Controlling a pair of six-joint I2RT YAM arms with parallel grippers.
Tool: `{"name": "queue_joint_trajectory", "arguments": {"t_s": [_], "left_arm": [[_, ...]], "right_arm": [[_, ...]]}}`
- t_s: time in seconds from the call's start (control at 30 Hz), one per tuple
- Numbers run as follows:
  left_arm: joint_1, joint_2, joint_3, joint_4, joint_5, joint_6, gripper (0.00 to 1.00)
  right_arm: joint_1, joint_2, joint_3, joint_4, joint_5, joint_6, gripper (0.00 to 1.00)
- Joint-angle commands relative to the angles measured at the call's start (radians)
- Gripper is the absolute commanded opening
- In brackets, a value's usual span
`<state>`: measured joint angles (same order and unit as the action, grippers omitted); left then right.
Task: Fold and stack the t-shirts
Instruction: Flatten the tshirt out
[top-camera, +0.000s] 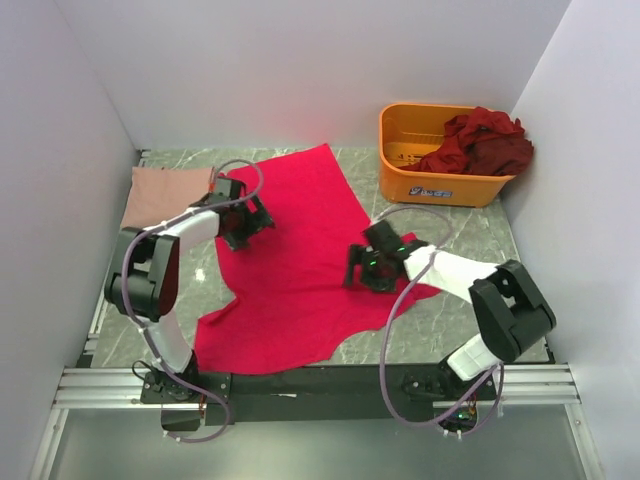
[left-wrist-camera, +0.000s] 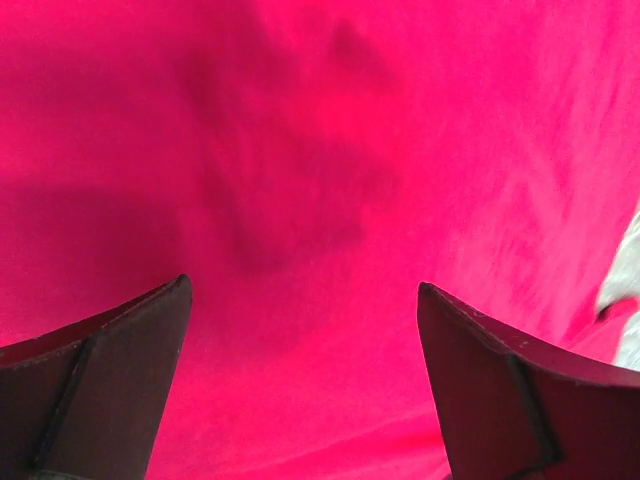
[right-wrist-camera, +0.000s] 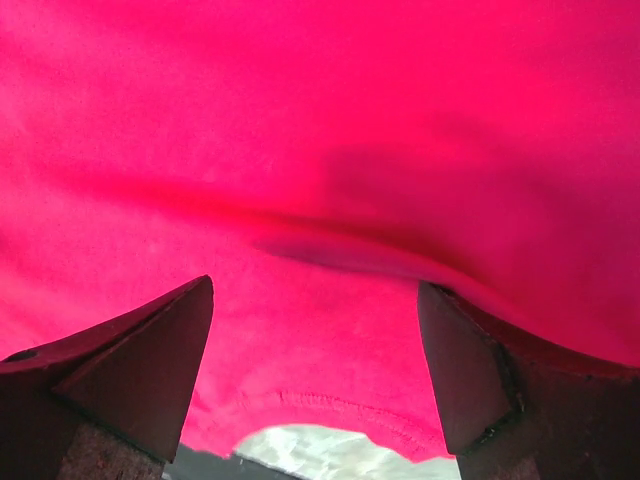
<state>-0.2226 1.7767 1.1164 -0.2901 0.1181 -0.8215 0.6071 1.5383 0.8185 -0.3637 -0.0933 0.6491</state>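
Observation:
A bright pinkish-red t-shirt (top-camera: 295, 265) lies spread on the marble table (top-camera: 470, 235). A pale dusty pink shirt (top-camera: 165, 192) lies folded at the far left. Dark maroon shirts (top-camera: 480, 140) are heaped in the orange bin. My left gripper (top-camera: 243, 228) is open over the red shirt's left edge; the left wrist view shows red cloth (left-wrist-camera: 320, 200) between its fingers (left-wrist-camera: 120, 370). My right gripper (top-camera: 368, 272) is open over the shirt's right edge; the right wrist view shows a stitched hem (right-wrist-camera: 340, 405) and a low fold (right-wrist-camera: 330, 245) between its fingers (right-wrist-camera: 480, 370).
The orange plastic bin (top-camera: 440, 180) stands at the back right by the wall. White walls close in the left, back and right. A metal rail (top-camera: 300, 385) with the arm bases runs along the near edge.

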Motion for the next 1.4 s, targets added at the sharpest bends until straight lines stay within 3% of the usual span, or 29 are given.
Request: {"name": "queue_joint_trajectory", "arguments": {"t_s": [0.0, 0.2, 0.33, 0.53, 0.67, 0.8, 0.97, 1.03, 1.17, 1.37], "left_arm": [[-0.081, 0.023, -0.016, 0.075, 0.035, 0.019, 0.99], [-0.237, 0.202, 0.106, 0.077, 0.106, 0.001, 1.00], [-0.336, 0.344, 0.311, 0.039, 0.146, 0.005, 0.99], [-0.414, 0.359, 0.456, -0.032, 0.161, 0.038, 0.99], [-0.391, 0.238, 0.433, -0.089, 0.008, 0.087, 0.99], [-0.296, 0.109, 0.340, -0.066, -0.043, 0.108, 0.99], [-0.135, 0.138, 0.318, -0.058, -0.023, 0.099, 0.99], [-0.094, 0.182, 0.347, -0.064, -0.024, 0.107, 0.99], [-0.067, 0.242, 0.375, -0.060, 0.034, 0.116, 0.99], [-0.066, 0.236, 0.275, -0.035, 0.014, 0.102, 0.99]], "right_arm": [[-0.172, -0.041, -0.067, -0.053, 0.044, -0.063, 0.89], [-0.413, -0.118, -0.104, -0.113, 0.081, -0.118, 0.90], [-0.634, -0.132, -0.102, -0.126, 0.092, -0.163, 0.91], [-0.707, -0.148, 0.007, -0.138, 0.103, -0.170, 0.91], [-0.612, -0.239, 0.054, -0.167, 0.092, -0.181, 0.91], [-0.275, -0.279, 0.084, -0.227, 0.179, -0.117, 0.91], [0.047, -0.186, 0.096, -0.155, 0.113, 0.007, 0.91], [0.176, -0.077, 0.137, -0.146, 0.098, 0.026, 0.91], [0.285, 0.124, 0.266, -0.167, 0.071, 0.021, 0.91], [0.237, 0.134, 0.180, -0.171, 0.079, 0.053, 0.91]]}}
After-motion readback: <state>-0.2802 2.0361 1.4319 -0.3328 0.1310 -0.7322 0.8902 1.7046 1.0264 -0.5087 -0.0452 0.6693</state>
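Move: The red t-shirt lies spread under both open hands, its middle about 9 cm right and 8 cm back of the left hand, and some 12 cm left of the right hand, level with it; the cloth is about 1 cm below the fingertips. The folded pink shirt sits roughly 19 cm left of the left hand and 7 cm farther out. From the right hand the orange bin stands about 22 cm ahead and 19 cm to the right. Keep both grippers open and low on the red shirt and sweep them together to the right, about 22 cm, dragging the cloth along while turning some 30 degrees clockwise. Then lift both and carry them back left: bring the left down farther out, over the shirt's left part, and the right down nearer the base, left of its start, over the near part. ##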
